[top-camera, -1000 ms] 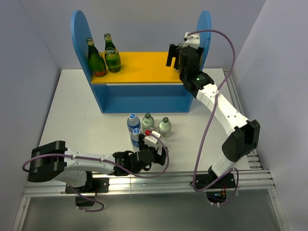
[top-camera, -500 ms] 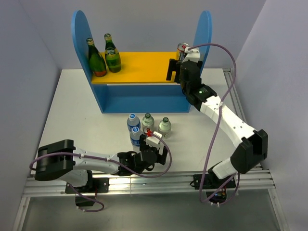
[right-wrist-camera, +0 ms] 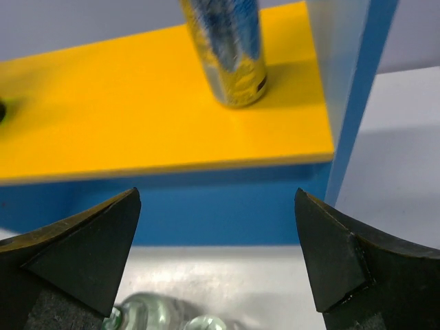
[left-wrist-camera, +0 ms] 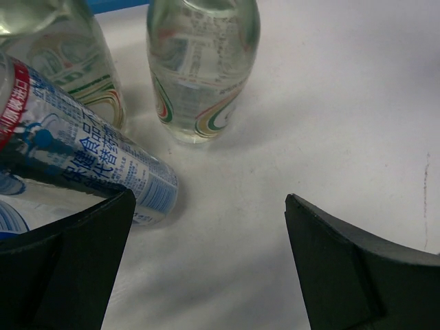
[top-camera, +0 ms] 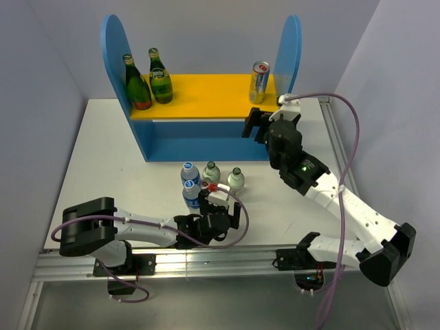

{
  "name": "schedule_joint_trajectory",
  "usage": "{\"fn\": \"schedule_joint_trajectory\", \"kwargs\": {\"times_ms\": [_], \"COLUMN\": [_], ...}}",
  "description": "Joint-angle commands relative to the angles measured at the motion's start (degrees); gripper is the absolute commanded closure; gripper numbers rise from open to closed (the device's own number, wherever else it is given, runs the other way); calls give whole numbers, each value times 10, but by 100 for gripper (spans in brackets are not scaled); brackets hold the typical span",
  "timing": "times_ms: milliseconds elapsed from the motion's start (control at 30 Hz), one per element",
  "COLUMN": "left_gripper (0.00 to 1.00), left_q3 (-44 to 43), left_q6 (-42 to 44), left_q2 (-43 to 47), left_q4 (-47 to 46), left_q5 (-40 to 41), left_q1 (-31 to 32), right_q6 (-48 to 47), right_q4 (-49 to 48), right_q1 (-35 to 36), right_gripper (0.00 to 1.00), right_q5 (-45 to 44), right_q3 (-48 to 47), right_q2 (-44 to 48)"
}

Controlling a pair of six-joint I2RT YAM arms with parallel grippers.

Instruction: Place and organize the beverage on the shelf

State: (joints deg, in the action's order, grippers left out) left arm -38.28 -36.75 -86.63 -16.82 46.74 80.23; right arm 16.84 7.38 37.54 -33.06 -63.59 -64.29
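Note:
The shelf has two green glass bottles on the left of its yellow board and a slim can upright at the right end. My right gripper hangs open in front of the shelf, below the can and apart from it. In the right wrist view the can stands free beyond the open gripper. My left gripper is open low over the table beside a cluster of small bottles. A blue-labelled bottle sits by its left finger.
The shelf's blue side panel rises just right of the can. Two clear green-striped bottles stand ahead of the left gripper. White tabletop lies left of the cluster; a metal rail runs along the near edge.
My right gripper drew back down away from the shelf. The can now stands alone on the board. The left arm edged slightly right.

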Motion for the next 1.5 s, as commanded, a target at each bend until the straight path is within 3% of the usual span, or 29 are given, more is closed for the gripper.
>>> {"fn": "schedule_joint_trajectory", "kwargs": {"times_ms": [0, 300, 500, 733, 1133, 1300, 1367, 1467], "left_gripper": [2, 1, 1, 1, 3, 8, 15, 40], "left_q3": [-17, -37, -62, -86, -47, -42, -40, -47], "left_q6": [-33, -85, -187, -212, -126, -97, -89, -85], "left_q2": [-2, -25, -31, -61, -89, -121, -126, -135], "left_q4": [20, 64, 161, 201, 66, 24, 5, 15], "left_q5": [46, 70, 101, 118, 92, 93, 93, 92], "left_q1": [-23, -44, -51, -53, -92, -92, -92, -92], "right_q6": [18, 35, 40, 45, 43, 44, 43, 45], "right_q4": [3, 12, 13, 11, 8, 7, 4, 3], "right_q1": [38, 69, 71, 71, 71, 71, 72, 71], "right_gripper": [0, 0, 0, 0, 0, 0, 0, 1], "right_q5": [-37, -41, -40, -37, -49, -51, -52, -52], "right_q3": [20, 57, 66, 73, 92, 104, 109, 116], "right_q2": [22, 45, 51, 52, 69, 74, 77, 81]}}
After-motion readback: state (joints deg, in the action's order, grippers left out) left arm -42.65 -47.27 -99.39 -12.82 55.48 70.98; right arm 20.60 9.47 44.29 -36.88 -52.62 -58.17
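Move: The can stands about 7 cm ahead of the left hand, 5 cm to its left and 4 cm lower. The front blue-capped bottle, already tipping, is some 9 cm left and 4 cm ahead; the left green-capped bottle is about 12 cm ahead and 3 cm left, the right one 11 cm ahead and 6 cm right. From the right hand the can is roughly 11 cm back, 21 cm left and 28 cm down. The left hand reaches about 7 cm forward, left and down, partly closing round the can; the right sinks. ##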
